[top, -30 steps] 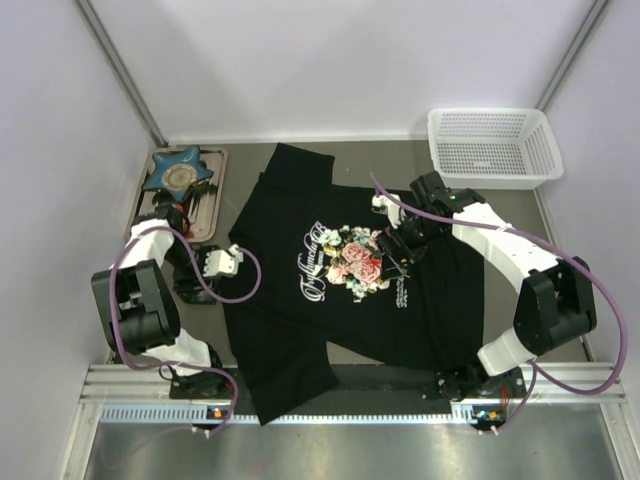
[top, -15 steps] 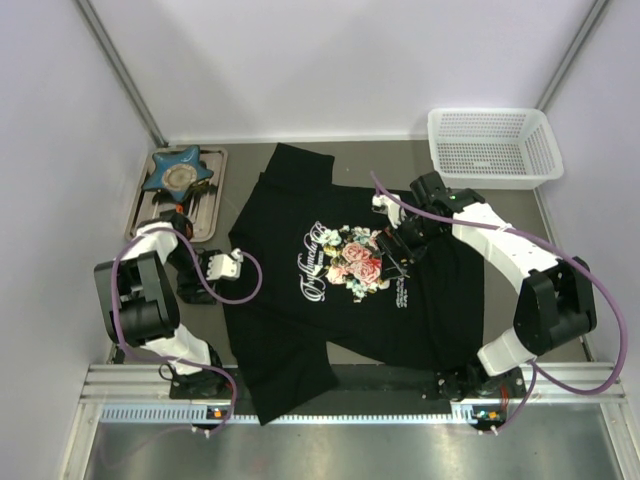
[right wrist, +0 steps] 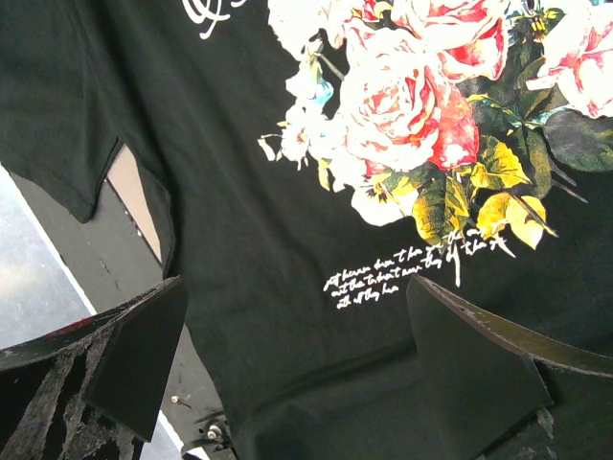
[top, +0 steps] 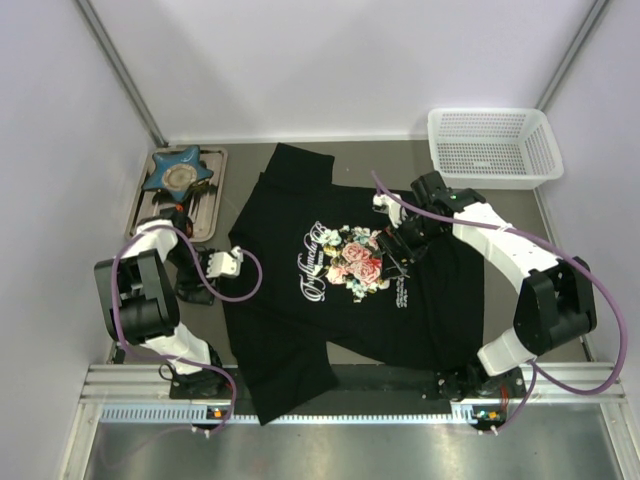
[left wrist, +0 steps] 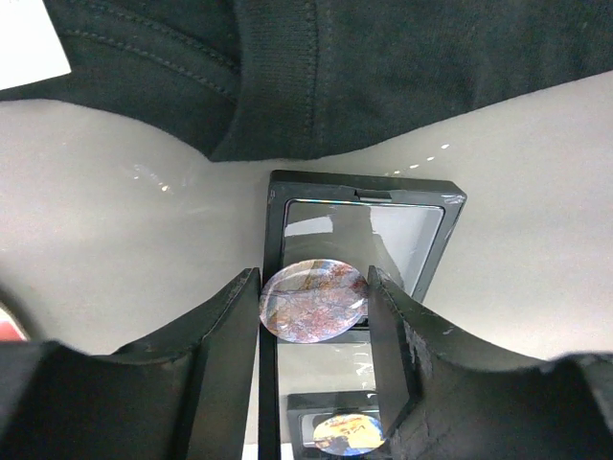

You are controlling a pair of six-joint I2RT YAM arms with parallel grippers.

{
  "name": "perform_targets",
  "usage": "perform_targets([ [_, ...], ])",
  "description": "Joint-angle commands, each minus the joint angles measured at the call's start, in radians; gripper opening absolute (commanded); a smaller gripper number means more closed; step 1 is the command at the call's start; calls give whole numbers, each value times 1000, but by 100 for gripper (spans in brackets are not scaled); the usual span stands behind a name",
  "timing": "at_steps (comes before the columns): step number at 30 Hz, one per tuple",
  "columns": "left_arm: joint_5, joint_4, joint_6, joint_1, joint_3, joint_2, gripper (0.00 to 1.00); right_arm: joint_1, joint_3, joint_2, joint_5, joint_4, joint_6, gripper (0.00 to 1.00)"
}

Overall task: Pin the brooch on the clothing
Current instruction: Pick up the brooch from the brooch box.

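In the left wrist view the brooch (left wrist: 313, 303), a small round piece with pinkish marbling, sits between my left gripper's (left wrist: 313, 318) two black fingers. Both fingers press on its edges, just above an open black box (left wrist: 364, 185). From above, the left gripper (top: 203, 275) is low beside the shirt's collar. The clothing (top: 330, 320) lies flat, a black T-shirt with a rose print (right wrist: 412, 105) and white lettering. My right gripper (top: 392, 260) hovers over the print with its jaws wide apart and nothing between them (right wrist: 297, 321).
A second round piece (left wrist: 345, 433) lies lower in the black box. A blue star dish (top: 178, 172) rests on a metal tray (top: 212, 200) at the back left. A white basket (top: 492, 145) stands at the back right. The shirt's collar (left wrist: 278, 105) lies just beyond the box.
The left gripper has hardly moved and its fingers have closed in on the brooch. The right arm has not moved.
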Motion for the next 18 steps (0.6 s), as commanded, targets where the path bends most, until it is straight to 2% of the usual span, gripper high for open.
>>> perform_targets([
  [1,32,-41,8,-6,55,-5,44,-7,21,-1,-23,15,-1,99],
  [10,61,-83,-5,-26,109,-11,45,-7,45,17,-38,17,0,99],
  [13,176,-142,-47,-44,172,-28,43,-8,64,17,-64,20,6,98],
  [18,339,-169,-214,-205,282,-109,41,-31,119,14,-176,25,32,98],
])
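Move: The left gripper already pinches the brooch, with the open brooch box right beneath it, its middle about 1 cm back, 1 cm right and 2 cm lower. The clothing's flower print lies some 39 cm to the right and 6 cm ahead; the clothing's white neck label is about 9 cm right and 7 cm ahead. The metal tray sits some 23 cm ahead, 5 cm left. From the right hand the print is roughly 8 cm left, 5 cm ahead and 12 cm below. Keep the left fingers closed on the brooch's rim and lift it clear of the brooch box, easing forward and up about 2 cm first, then speeding up and swinging right as well, towards the clothing's neck: some 8 cm in all. Let the fingertips tip roughly 10 degrees forward and to the right on the way. ##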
